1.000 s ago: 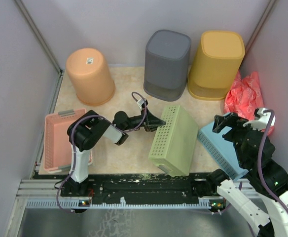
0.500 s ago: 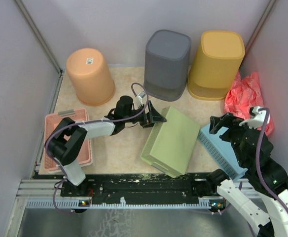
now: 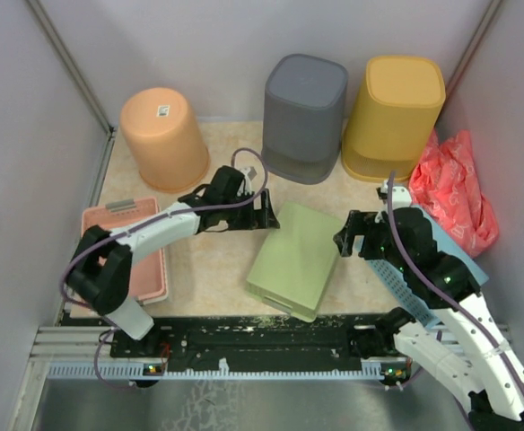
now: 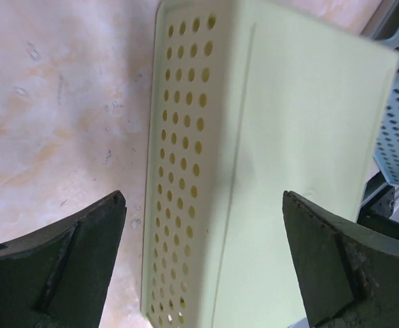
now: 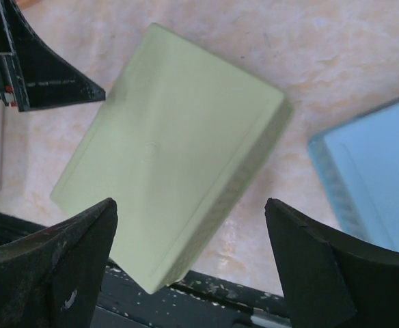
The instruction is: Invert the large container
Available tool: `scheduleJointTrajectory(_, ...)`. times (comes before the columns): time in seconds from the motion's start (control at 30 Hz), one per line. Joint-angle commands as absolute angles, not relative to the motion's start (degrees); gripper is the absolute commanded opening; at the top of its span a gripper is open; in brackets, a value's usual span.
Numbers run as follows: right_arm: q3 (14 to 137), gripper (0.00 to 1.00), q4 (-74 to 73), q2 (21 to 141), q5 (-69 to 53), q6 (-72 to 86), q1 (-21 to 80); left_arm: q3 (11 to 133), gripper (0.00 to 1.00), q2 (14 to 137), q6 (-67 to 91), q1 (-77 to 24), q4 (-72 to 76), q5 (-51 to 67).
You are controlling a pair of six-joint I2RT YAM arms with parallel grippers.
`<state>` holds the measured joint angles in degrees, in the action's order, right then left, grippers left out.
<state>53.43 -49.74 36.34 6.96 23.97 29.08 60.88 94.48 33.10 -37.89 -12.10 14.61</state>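
Note:
The large container [image 3: 295, 260] is a pale green perforated basket lying flat on the table with its solid base facing up. My left gripper [image 3: 265, 214] stands open just off its far left corner, touching nothing. In the left wrist view the container [image 4: 274, 171] fills the space ahead of the open left gripper [image 4: 203, 205]. My right gripper [image 3: 347, 235] hovers open by the container's right edge. The right wrist view looks down on the green base [image 5: 169, 184] below the open right gripper [image 5: 190, 205].
Upside-down orange [image 3: 163, 136], grey [image 3: 304, 103] and yellow [image 3: 394, 103] bins line the back wall. A red bag [image 3: 455, 184] lies at the right. A pink basket [image 3: 100, 256] sits at the left, and a blue basket [image 3: 423, 278] lies under my right arm.
My left gripper opened and let go of the green container, which dropped from its side onto the table, base up. The right arm swung left toward it.

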Motion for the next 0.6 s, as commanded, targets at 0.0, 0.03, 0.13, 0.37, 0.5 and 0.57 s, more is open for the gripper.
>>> scheduleJointTrajectory(0.0, 49.4, 0.89, -40.8, 36.6, -6.9, 26.1, 29.1, 67.0, 1.0, 83.8, 28.6, -38.1, -20.3, 7.0)
scheduleJointTrajectory(0.03, 47.6, 0.89, -38.0, 36.5, -9.8, 27.3, 29.3, 68.0, 1.0, 81.4, 27.8, -38.1, -22.4, 4.9)
scheduleJointTrajectory(0.13, 42.9, 0.89, -30.6, 36.8, -11.7, 30.9, 32.1, 69.9, 1.0, 74.6, 25.7, -38.0, -29.3, -4.3)
scheduleJointTrajectory(0.37, 50.2, 0.91, -26.8, 55.0, 11.4, 28.0, 55.0, 68.7, 1.0, 61.7, 29.0, -30.7, -48.6, -19.6)
scheduleJointTrajectory(0.5, 57.5, 0.92, -23.7, 69.5, 10.3, 25.9, 60.9, 64.6, 1.0, 56.4, 30.1, -20.0, -53.5, -15.9)
scheduleJointTrajectory(0.57, 60.2, 0.92, -20.2, 75.7, 10.0, 25.4, 62.9, 63.4, 1.0, 54.7, 30.3, -18.2, -54.4, -15.3)
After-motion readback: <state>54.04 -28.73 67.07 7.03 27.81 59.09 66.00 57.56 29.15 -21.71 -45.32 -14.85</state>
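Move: The overturned green container's middle lies about 14 cm left of the open right hand, level with it fore and aft and some 18 cm below; the blue container is roughly 18 cm to that hand's right and 4 cm ahead. From the open left hand, beside the green container's far left part, the pink container is about 35 cm left, 8 cm back and 6 cm lower. The green container is 8 cm right and 11 cm back of it, the orange bin 22 cm left and 17 cm ahead. The open left hand backs off from the green container, first climbing almost 20 cm and then swinging some 23 cm left towards the pink container, sinking a little at the end while turning counter-clockwise. At the same time the open right hand sweeps about 18 cm left and 7 cm down, across above the green container to its left part, turning some 30 degrees counter-clockwise, its fingers staying open with no touch to be seen. ##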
